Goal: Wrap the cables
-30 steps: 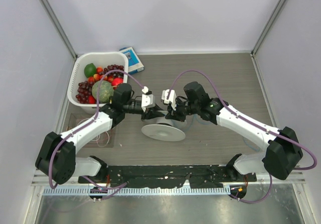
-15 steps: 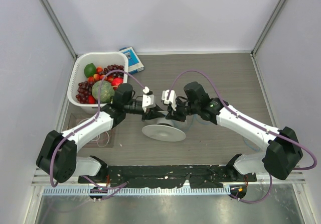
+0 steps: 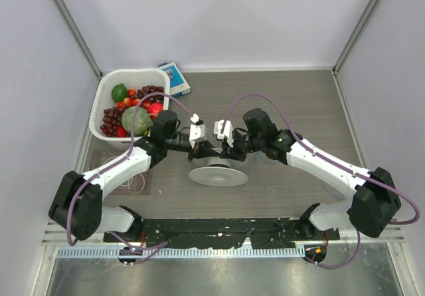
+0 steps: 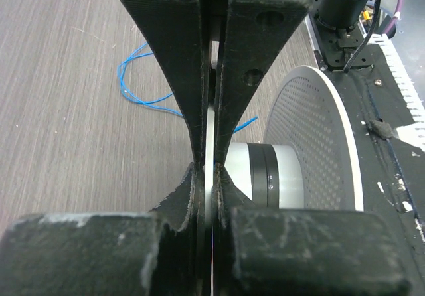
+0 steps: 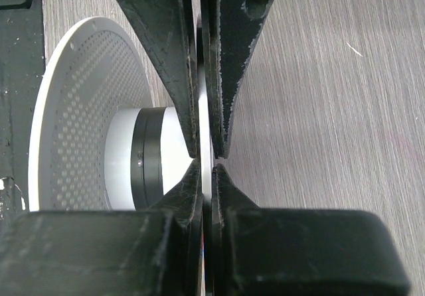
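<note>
A white spool (image 3: 218,174) with perforated flanges (image 4: 319,143) and a black-banded hub (image 5: 143,160) sits mid-table between both arms. My left gripper (image 3: 199,151) is shut on the thin edge of its far flange, which shows as a white strip between the fingers (image 4: 212,170). My right gripper (image 3: 229,152) is shut on the same flange from the other side (image 5: 207,160). A hair-thin blue cable (image 4: 143,95) lies loosely looped on the table beyond the left fingers. A pale thin cable loop (image 3: 137,184) lies by the left arm.
A white basket (image 3: 106,90) of fruit stands at the back left, with a small blue box (image 3: 175,78) beside it. A black rail (image 3: 219,229) runs along the near edge by the arm bases. Walls close in the left, right and back.
The left gripper's jaws have closed onto the spool's flange. The spool has shifted slightly. The right gripper keeps its grip.
</note>
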{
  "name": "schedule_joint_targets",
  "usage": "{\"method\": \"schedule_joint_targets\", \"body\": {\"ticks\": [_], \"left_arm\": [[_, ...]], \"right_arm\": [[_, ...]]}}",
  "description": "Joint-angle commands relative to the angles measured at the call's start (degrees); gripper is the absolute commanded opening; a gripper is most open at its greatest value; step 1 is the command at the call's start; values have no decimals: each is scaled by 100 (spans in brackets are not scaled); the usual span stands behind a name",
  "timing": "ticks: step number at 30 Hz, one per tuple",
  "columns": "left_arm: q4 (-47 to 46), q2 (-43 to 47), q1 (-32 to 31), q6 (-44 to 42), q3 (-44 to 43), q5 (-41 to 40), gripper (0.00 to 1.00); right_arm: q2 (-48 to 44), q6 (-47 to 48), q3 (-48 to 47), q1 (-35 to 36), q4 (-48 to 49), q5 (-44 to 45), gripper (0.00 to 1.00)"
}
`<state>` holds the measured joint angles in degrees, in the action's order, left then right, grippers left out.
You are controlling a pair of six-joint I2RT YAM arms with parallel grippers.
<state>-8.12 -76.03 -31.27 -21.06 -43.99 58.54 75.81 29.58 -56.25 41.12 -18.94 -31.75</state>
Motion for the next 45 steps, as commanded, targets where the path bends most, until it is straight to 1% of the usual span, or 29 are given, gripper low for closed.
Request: {"method": "schedule_joint_targets", "body": {"ticks": [1,3,5,7,8,11,15,17,18,19,20,23,25,28,31,35,37,39,41,45], "left_arm": [[257,61,-55,471,-478,-246,0],[774,184,-46,445,-672,-343,0],[1432,316,-38,305,-883,-501,0],[1856,422,-20,295,-1059,-607,0],[1875,492,-2,408,-1077,-686,0],[1875,677,94,629,-1138,-678,0],[2016,704,287,953,-1428,-502,0],[2173,616,393,1174,-1673,-476,0],[2409,563,419,1200,-1883,-449,0],[2525,528,454,1244,-2033,-423,0],[2543,484,507,1410,-2139,-431,0],[2429,414,692,2051,-2517,-475,0],[2569,352,771,2465,-2859,-869,0],[2894,282,859,2668,-3396,-1038,0],[2974,212,947,3019,-3783,-1012,0],[2861,80,1026,3782,-4161,-749,0],[2729,45,1035,4161,-4276,-748,0],[2614,36,1035,4504,-4337,-923,0],[2666,-8,1035,4689,-4486,-1029,0],[2649,-26,1035,4804,-4654,-1073,0]], "right_arm": [[-66,-304,-325,-17,470,167,1],[-84,-374,-421,-25,382,352,1],[-128,-418,-492,-87,277,432,5],[-242,-488,-510,-122,233,555,17],[-329,-489,-501,-140,215,590,34],[-549,-497,-501,-201,101,801,66],[-804,-357,-703,-420,-302,933,79],[-875,-304,-887,-657,-461,977,83],[-892,-304,-1027,-771,-505,977,84],[-919,-304,-1089,-990,-601,977,86],[-945,-313,-1203,-1079,-646,969,87],[-1007,-409,-1275,-1649,-900,881,89],[-1155,-410,-1152,-1948,-1032,723,89],[-1454,-208,-609,-2196,-981,644,89],[-1832,-120,-116,-2284,-603,617,88],[-2184,-58,744,-2284,-15,398,87],[-2333,-119,1096,-2293,407,152,87],[-2430,-163,1361,-2302,829,-41,87],[-2448,-172,1519,-2293,1146,-225,87],[-2378,-50,1766,-2293,1700,-262,87]]}}
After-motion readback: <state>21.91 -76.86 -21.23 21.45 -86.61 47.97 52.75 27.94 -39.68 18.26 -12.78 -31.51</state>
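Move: The left hand already pinches the upper rim of the spool's far flange, with the spool's middle some 7 cm below it, 4 cm back and 2 cm to its right; the fruit bin stands about 27 cm left and 24 cm ahead. The right hand grips the same flange, the spool's middle lying 7 cm below, 4 cm back and 2 cm left of it, and the loose blue cable lies roughly 16 cm right, 8 cm ahead and 16 cm below. The left hand keeps its pinch on the flange and lifts the spool about 21 cm, drifting a little forward and left, while it turns counter-clockwise and rolls so that the spool's near face swings up. The right hand rises with it at first, opens wide and lets go of the flange, arcs up, out to the right and forward over the table towards the blue cable, turning clockwise, then sinks and draws back some 4 cm, ending about 13 cm to the right with its fingers open above the cable and not touching it. ##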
